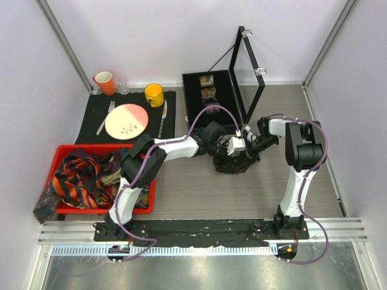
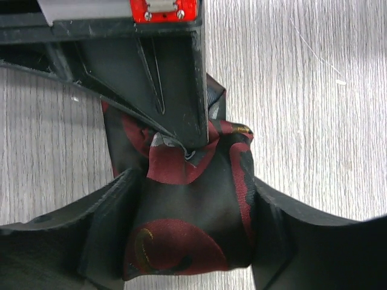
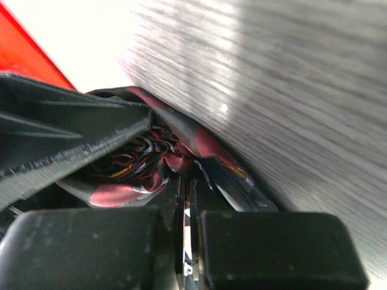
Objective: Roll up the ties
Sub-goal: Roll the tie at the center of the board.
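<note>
A dark red-brown patterned tie [image 1: 233, 164] lies rolled into a coil on the table's middle. In the left wrist view the coil [image 2: 187, 223] sits between the spread fingers [image 2: 103, 223] of my left gripper [image 2: 190, 241], which stands open around it. My right gripper [image 2: 181, 142] comes in from the far side and is shut on a fold of the tie at the coil's top. In the right wrist view its fingertips [image 3: 186, 193] are pressed together on the fabric [image 3: 139, 169]. From above, the left gripper [image 1: 233, 151] and right gripper [image 1: 249, 150] meet over the coil.
A red bin [image 1: 66, 150] at the left holds several loose ties [image 1: 78, 181], one hanging over its edge. A black box [image 1: 193, 103] with rolled ties [image 1: 207, 87] and a raised lid [image 1: 251, 72] stands behind. A plate [image 1: 127, 121], orange cup [image 1: 104, 83] and yellow mug [image 1: 154, 94] sit back left.
</note>
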Controlling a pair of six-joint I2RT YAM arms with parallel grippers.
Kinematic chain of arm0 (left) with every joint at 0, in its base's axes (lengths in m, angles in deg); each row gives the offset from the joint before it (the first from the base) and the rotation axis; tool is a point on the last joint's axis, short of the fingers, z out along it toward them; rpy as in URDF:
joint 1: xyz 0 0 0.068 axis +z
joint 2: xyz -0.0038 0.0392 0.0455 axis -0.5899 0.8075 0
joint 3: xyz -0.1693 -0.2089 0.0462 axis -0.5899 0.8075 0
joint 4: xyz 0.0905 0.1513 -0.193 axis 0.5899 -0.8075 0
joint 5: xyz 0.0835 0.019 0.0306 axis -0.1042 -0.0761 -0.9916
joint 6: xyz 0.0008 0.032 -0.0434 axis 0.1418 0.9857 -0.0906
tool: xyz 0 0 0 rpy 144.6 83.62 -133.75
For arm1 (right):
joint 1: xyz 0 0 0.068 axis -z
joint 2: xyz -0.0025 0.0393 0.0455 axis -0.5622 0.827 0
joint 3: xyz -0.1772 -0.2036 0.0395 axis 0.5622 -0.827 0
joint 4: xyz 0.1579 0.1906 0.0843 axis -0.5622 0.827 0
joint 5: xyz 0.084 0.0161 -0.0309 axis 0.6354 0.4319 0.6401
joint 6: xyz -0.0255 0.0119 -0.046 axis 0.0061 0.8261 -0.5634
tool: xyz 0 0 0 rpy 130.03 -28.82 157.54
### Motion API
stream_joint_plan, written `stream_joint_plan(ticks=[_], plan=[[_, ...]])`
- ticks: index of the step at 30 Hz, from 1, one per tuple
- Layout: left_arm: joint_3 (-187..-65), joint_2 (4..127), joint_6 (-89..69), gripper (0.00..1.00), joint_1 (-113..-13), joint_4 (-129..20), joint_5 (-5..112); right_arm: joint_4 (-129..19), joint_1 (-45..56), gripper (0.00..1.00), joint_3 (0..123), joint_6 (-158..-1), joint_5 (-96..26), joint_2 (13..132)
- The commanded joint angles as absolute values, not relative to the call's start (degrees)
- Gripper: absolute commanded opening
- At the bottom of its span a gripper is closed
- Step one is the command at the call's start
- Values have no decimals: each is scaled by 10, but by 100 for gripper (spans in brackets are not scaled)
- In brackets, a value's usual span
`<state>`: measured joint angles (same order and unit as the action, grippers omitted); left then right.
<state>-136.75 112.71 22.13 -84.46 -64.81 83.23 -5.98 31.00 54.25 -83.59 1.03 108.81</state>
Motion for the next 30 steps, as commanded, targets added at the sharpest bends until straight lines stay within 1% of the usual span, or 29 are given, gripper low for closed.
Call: stream_joint_plan(ticks=[1,3,6,7,8,9,10,12,13,15,16,18,22,23,24,26,30], plan=[[-1387,1143,209,65,-855,-614,831,-148,298,1,548,-840,-154,1114],[-1384,1143,207,59,-855,-618,829,-148,292,1,544,-842,-151,1111],[-1382,1140,221,45,-862,-648,805,-151,285,1,542,-842,-126,1110],[-1383,1139,229,40,-869,-664,774,-149,286,1,542,-842,-118,1106],[-1374,1135,238,31,-871,-673,757,-146,286,1,543,-852,-100,1102],[-1366,1130,247,28,-871,-680,738,-141,292,2,543,-857,-89,1095],[-1357,1120,266,24,-873,-696,725,-132,297,9,539,-861,-85,1078],[-1345,1114,280,19,-873,-729,689,-114,310,17,535,-886,-56,1058],[-1344,1111,294,15,-873,-762,682,-95,329,25,534,-890,-47,1043],[-1335,1109,304,13,-873,-780,666,-73,354,32,535,-915,-13,1029],[-1330,1107,311,11,-873,-786,663,-56,375,39,536,-920,-6,1023],[-1332,1110,316,10,-873,-794,659,-44,391,44,538,-937,9,1013],[-1354,1124,319,9,-874,-809,665,-68,412,49,534,-927,10,1018],[-1358,1128,321,9,-874,-811,668,-78,412,51,532,-919,12,1021],[-1361,1131,321,9,-873,-811,667,-108,412,58,526,-906,13,1025],[-1369,1135,323,9,-873,-814,669,-134,406,64,522,-878,9,1029],[-1376,1137,322,9,-874,-818,672,-159,384,65,521,-868,-5,1063]])
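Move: The rolled-up tie is already between the left hand's parted fingers, its middle about 1 cm to the right of that hand's point and 1 cm lower. From the right hand, whose shut fingertips are on the roll's right end, its middle lies about 3 cm to the left. The black case stands roughly 24 cm ahead and 8 cm left of the left hand, and the red bin some 42 cm left and 5 cm back. The left fingers close in on the two sides of the tie roll and squeeze it, then the hand shifts about 2 cm left, tipping some 10 degrees more steeply down while keeping its grip. The right hand first holds still at the roll's end, then opens, comes free and swings away roughly 6 cm to the right, also 3 cm forward and a little up, easing back about 1 cm at the last. ##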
